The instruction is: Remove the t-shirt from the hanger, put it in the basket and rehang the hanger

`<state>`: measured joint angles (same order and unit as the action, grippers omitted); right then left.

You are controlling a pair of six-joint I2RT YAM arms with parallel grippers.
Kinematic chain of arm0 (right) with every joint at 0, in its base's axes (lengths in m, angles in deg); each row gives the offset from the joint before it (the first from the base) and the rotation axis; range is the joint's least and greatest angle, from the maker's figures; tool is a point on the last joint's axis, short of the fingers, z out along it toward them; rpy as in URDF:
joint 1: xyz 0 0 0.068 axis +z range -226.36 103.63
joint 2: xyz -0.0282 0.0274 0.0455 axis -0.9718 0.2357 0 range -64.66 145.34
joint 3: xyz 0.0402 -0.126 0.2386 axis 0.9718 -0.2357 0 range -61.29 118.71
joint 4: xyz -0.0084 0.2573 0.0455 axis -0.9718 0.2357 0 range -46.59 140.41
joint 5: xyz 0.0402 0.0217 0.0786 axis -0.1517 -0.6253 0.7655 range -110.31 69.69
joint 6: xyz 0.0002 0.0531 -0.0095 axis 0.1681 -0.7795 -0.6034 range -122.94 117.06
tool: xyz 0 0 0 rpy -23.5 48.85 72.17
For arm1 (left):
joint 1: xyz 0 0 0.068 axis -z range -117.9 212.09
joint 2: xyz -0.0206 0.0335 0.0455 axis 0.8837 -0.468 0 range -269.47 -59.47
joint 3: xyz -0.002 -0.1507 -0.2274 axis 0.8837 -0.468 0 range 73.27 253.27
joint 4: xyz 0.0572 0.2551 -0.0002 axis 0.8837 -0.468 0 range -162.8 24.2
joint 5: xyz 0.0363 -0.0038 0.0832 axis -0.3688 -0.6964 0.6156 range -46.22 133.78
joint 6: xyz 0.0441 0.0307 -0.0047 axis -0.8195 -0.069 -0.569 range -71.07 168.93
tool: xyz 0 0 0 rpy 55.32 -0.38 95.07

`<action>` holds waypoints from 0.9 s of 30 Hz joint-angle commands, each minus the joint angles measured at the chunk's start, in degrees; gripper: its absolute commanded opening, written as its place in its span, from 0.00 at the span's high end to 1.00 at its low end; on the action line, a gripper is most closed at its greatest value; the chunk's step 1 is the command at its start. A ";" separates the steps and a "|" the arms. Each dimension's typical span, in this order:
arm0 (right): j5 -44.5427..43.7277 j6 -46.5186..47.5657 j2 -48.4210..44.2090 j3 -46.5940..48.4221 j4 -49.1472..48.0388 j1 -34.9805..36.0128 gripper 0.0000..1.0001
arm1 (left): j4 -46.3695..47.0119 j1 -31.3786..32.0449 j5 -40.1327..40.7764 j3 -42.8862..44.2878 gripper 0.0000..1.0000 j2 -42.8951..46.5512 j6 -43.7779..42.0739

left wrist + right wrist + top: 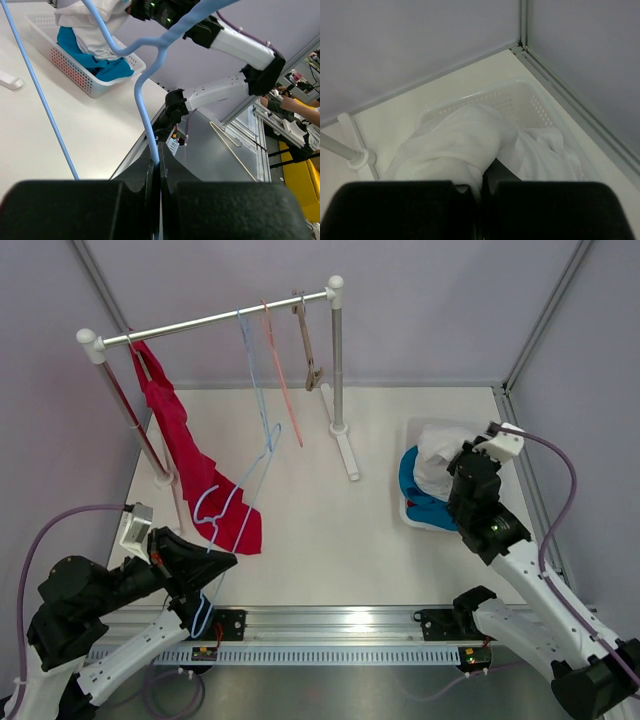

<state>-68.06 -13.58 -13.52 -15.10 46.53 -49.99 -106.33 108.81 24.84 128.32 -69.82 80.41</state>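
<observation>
My left gripper [231, 558] is shut on a bare light blue hanger [268, 440] near the table's front left. In the left wrist view the hanger's stem [142, 105] runs up from between the closed fingers [150, 175]. My right gripper [458, 468] is shut on a white t-shirt [437, 450] over the white basket [412, 517] at the right. In the right wrist view the white cloth [455, 145] bunches up from the shut jaws. A red t-shirt [185, 445] hangs from the left end of the rail [200, 325].
The rack's right post [338, 360] and its foot stand mid-table. An orange hanger [280, 370] and a wooden hanger [306, 340] hang on the rail. A blue garment [420, 502] lies in the basket under the white one. Enclosure walls stand close behind the basket [520, 97].
</observation>
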 commanded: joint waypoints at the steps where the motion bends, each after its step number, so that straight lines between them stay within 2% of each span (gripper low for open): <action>1: -9.45 -16.41 -7.09 -3.89 5.21 -0.44 1.00 | 3.79 -0.14 3.20 2.34 1.00 -0.72 -0.64; 3: -11.66 -24.41 -7.72 -6.37 11.54 -0.36 1.00 | 4.32 -0.14 3.56 2.43 1.00 -0.99 -0.46; 5: -9.92 -31.77 -5.62 -8.66 17.07 -0.79 1.00 | 4.32 -0.14 4.26 2.96 1.00 -1.69 -0.37; 10: -4.38 -39.54 6.24 -9.46 18.95 -2.02 0.96 | 4.41 -0.14 8.38 4.80 1.00 -3.45 -0.28; 14: -4.28 -40.69 8.37 -8.93 18.41 -2.29 0.82 | 5.20 -0.14 12.08 4.98 1.00 -4.94 -0.81; 15: -4.11 -40.26 6.19 -8.41 18.85 -2.29 0.62 | 6.33 -0.14 12.17 4.72 1.00 -5.47 -0.99; 17: -3.41 -37.28 2.50 -7.70 21.40 -2.20 0.44 | 7.31 -0.14 12.00 4.46 1.00 -6.17 -1.07; 18: -2.97 -36.05 -2.48 -6.83 22.45 -2.29 0.31 | 8.01 -0.14 11.73 4.46 1.00 -6.44 -1.25; 21: 1.67 -30.60 -12.59 -4.20 26.58 -2.20 0.23 | 9.24 -0.14 11.47 4.28 1.00 -7.05 -1.60; 24: 10.10 -28.31 -17.54 -0.33 32.37 -2.11 0.23 | 9.51 -0.14 11.99 4.54 1.00 -7.49 -2.13; 27: 14.77 -26.99 -15.47 3.53 33.80 -2.11 0.25 | 9.60 -0.14 13.22 4.46 1.00 -7.23 -2.39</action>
<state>-61.00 -43.57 -31.27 -15.01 75.84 -52.01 -101.61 108.81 35.33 131.55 -76.42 79.71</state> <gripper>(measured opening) 0.761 0.049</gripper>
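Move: The basket that my right hand is bringing the white t-shirt to lies about 8 cm ahead of the hand, 6 cm to its right and 22 cm below. The blue t-shirt already in the basket is some 2 cm ahead, 3 cm left and 21 cm down, and the rack's foot roughly 26 cm ahead and 24 cm left, on the table. For my left hand, holding the empty blue hanger, the rod is about 52 cm ahead, 2 cm left and 17 cm above; the red t-shirt is some 33 cm ahead, 15 cm left, slightly lower. I lower my right hand about 16 cm towards the basket with the gathered white t-shirt, drawing back a little, and open the fingers wide near the bottom to let it go. Then I lift almost all the way back up and retreat towards my base, the hand's left side rolling up some 25 degrees in all. My left hand keeps its pinch on the hanger and eases forward and up towards the rod, turning slightly counter-clockwise. ##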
